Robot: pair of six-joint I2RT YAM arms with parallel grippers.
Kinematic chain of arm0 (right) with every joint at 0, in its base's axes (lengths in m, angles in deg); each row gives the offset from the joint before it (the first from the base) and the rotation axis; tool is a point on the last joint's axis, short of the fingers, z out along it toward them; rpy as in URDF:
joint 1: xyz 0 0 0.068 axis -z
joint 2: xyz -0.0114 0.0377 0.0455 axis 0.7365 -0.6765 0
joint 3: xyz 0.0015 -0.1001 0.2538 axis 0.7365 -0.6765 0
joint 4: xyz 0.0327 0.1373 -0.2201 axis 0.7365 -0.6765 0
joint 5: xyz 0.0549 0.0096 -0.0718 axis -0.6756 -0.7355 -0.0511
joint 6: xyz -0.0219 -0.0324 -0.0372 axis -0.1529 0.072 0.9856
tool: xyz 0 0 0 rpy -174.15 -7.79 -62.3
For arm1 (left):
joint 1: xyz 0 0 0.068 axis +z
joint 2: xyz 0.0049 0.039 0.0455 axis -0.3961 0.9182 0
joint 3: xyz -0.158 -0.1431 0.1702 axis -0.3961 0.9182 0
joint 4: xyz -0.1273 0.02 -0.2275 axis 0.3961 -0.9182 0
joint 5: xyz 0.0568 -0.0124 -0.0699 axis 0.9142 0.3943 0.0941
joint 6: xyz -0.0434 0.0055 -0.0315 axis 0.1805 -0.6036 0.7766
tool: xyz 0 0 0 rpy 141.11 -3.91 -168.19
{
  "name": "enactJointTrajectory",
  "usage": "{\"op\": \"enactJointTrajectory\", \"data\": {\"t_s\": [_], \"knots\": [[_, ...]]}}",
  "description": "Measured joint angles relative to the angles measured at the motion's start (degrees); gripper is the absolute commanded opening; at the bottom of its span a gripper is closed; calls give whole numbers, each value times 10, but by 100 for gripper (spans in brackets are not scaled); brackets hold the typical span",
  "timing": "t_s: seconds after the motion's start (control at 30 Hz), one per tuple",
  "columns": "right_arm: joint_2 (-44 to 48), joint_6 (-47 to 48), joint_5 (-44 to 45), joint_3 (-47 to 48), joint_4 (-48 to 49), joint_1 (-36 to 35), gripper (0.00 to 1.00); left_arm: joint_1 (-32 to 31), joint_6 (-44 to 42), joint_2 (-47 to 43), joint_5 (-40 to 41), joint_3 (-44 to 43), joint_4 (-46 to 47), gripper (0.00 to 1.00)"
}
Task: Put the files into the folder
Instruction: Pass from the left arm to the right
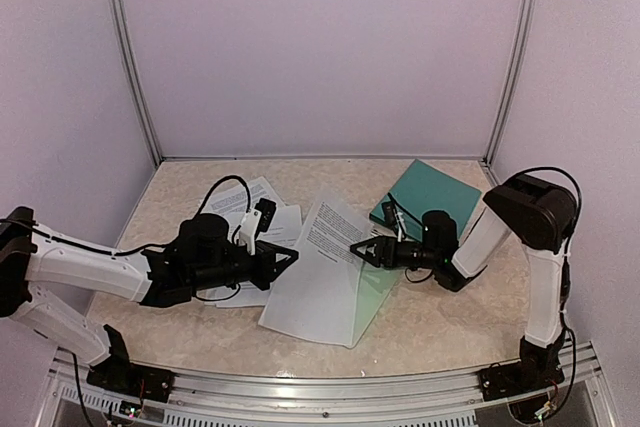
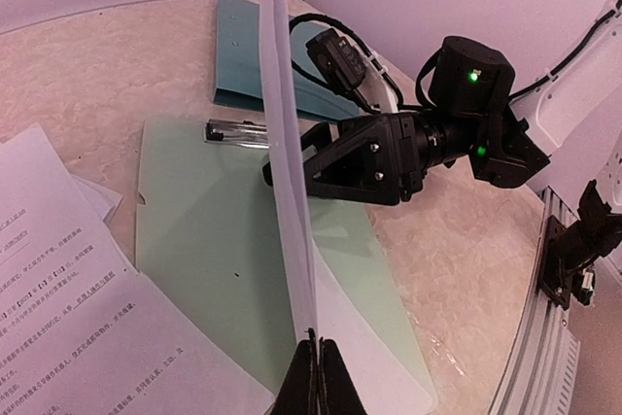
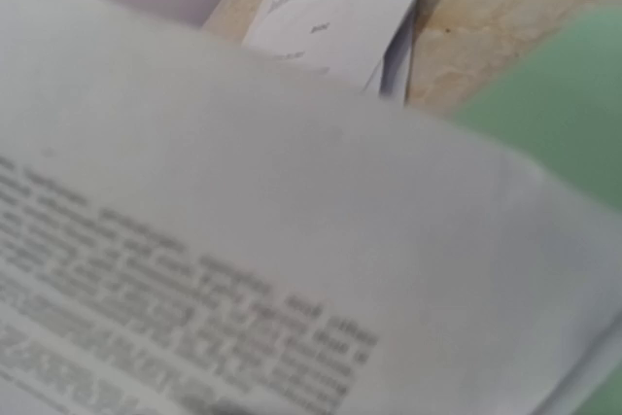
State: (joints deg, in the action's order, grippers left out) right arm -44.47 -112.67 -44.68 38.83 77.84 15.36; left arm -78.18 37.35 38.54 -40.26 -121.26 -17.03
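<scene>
My left gripper (image 2: 317, 352) (image 1: 290, 257) is shut on the near edge of one white printed sheet (image 1: 320, 267), which it holds up on edge (image 2: 284, 143) above the table. My right gripper (image 1: 356, 250) stands open on the sheet's far side, its black fingers (image 2: 335, 155) spread close to the paper. That sheet fills the right wrist view as a blur (image 3: 243, 240), hiding the right fingers there. More files (image 1: 262, 209) (image 2: 58, 279) lie to the left. The dark teal folder (image 1: 432, 195) (image 2: 243, 55) lies closed at the back right, behind the right gripper.
A pale mint-green clipboard (image 2: 209, 230) (image 1: 378, 292) with a silver clip (image 2: 236, 131) lies flat under the raised sheet. The marble tabletop (image 1: 440, 317) ends in a metal rail (image 1: 330, 387) at the near edge. The booth's walls close in the back and sides.
</scene>
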Motion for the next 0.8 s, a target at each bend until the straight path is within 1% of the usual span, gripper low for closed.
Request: {"op": "enactJointTrajectory", "data": {"t_s": [0.1, 0.2, 0.27, 0.37, 0.7, 0.73, 0.8], "knots": [[-9, -4, -8, 2, 16, 3, 66, 0, 0, 1, 0, 0, 1, 0], [-18, -13, -17, 2, 37, 7, 58, 0, 0, 3, 0, 0, 2, 0], [-25, -22, -23, 1, 49, 9, 52, 0, 0, 5, 0, 0, 2, 0], [-30, -31, -28, -1, 56, 11, 38, 0, 0, 9, 1, 0, 2, 0], [-24, -40, -29, -14, 49, 14, 3, 1, 3, 17, 3, 0, 1, 0], [-20, -38, -29, -17, 46, 15, 0, 2, 3, 18, 3, 0, 1, 0], [-11, -37, -28, -24, 41, 16, 0, 4, 5, 21, 4, 0, 1, 0]]}}
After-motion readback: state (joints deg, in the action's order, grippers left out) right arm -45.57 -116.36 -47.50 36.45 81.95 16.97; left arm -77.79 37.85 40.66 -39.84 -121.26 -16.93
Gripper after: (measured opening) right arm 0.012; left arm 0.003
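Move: The file's right-hand edge is already between the right hand's open fingers, at about the hand point; the file hangs from the shut left hand. From the left hand, that edge lies roughly 15 cm right, 9 cm ahead and 8 cm lower. The green clipboard's middle is some 4 cm back, 3 cm left and 5 cm below the right hand; the teal folder is about 16 cm ahead and 14 cm right of it, also 5 cm down. Pinching the file's right-hand edge between its fingers, the right hand goes from wide open to fully shut above the clipboard, while easing only about 1 cm to the right and slightly back and down. The left hand keeps its pinch on the file's other side and sinks some 1.5 cm. ##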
